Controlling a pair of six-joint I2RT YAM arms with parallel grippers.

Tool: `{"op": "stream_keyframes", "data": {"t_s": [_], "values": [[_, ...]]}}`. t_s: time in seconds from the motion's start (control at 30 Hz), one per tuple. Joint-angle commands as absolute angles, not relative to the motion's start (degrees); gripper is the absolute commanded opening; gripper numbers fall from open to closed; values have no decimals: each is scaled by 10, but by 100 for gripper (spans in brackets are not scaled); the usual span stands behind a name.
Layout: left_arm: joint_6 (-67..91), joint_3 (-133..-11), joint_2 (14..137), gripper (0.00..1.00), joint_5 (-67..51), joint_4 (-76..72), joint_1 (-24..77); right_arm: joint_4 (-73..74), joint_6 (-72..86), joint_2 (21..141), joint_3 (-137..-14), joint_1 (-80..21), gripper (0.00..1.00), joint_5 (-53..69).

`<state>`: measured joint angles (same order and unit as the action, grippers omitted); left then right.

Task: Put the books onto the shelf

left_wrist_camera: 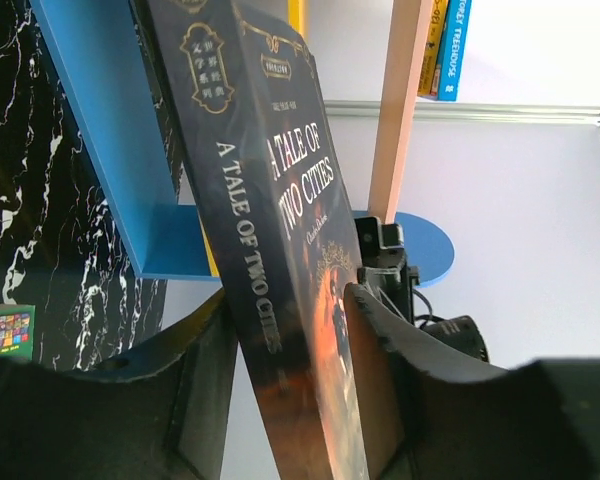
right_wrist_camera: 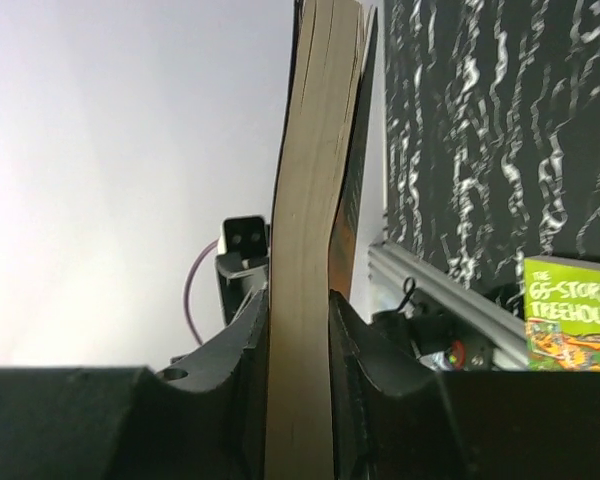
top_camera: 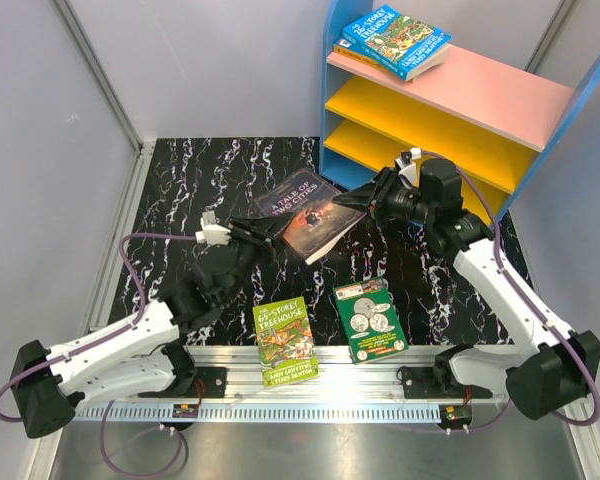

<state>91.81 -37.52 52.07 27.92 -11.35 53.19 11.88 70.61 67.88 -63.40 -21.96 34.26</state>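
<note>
The dark book "A Tale of Two Cities" (top_camera: 305, 212) hangs tilted above the black mat between both arms. My right gripper (top_camera: 358, 200) is shut on its page edge (right_wrist_camera: 305, 200), fingers pressed on both covers (right_wrist_camera: 298, 300). My left gripper (top_camera: 265, 232) straddles the spine end (left_wrist_camera: 270, 200). Its jaws stand open (left_wrist_camera: 288, 295), one pad against the cover and a gap at the other. The blue Treehouse book (top_camera: 395, 40) lies on the shelf's pink top (top_camera: 500, 95). The lime-green book (top_camera: 285, 342) and the green coin book (top_camera: 370, 320) lie flat near the front rail.
An orange-spined book (top_camera: 352, 55) lies under the blue one. The shelf's blue side panel (left_wrist_camera: 110, 150) and yellow boards (top_camera: 420, 115) stand at the back right. A metal rail (top_camera: 320, 385) runs along the near edge, and grey walls close in both sides.
</note>
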Motion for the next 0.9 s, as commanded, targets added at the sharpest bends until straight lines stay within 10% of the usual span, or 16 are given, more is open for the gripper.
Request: {"op": "stream_keyframes", "data": {"t_s": [0.0,0.13,0.27,0.37,0.57,0.87], "values": [[928,-377,523,45,277,-210,517,-40,771,676,-656,-226,0,471],[934,-361,519,38,268,-222,497,-101,811,701,-659,-225,0,509],[937,-372,512,0,261,-186,480,-113,821,726,-670,-222,0,533],[919,-394,511,0,281,-155,478,23,740,740,-721,-221,2,507],[905,-444,530,0,318,-97,476,293,585,758,-826,-221,74,363],[902,-502,587,0,315,-84,476,379,567,761,-856,-221,80,316]]}}
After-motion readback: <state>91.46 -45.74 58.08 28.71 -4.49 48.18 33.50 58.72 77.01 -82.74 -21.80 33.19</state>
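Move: A Tale of Two Cities hangs between the grippers, level with both: its middle is some 5 cm right of the open left hand and 2 cm ahead, and about 6 cm left of the right hand that holds it and 2 cm back. On the table roughly 30 cm below, the 65-Storey book lies 17 cm behind the left hand, straight back; the coin book lies 14 cm behind the right hand and 8 cm to its right. Close the left gripper on the spine of A Tale of Two Cities while easing it forward and a little left, then carry on forward, about 3.5 cm in all. Keep the right grip on the page edge at first, shifting some 2 cm left and up; once the left has hold, open the right fingers wide, roll them back about 20 degrees and draw off 2 cm to the right. ##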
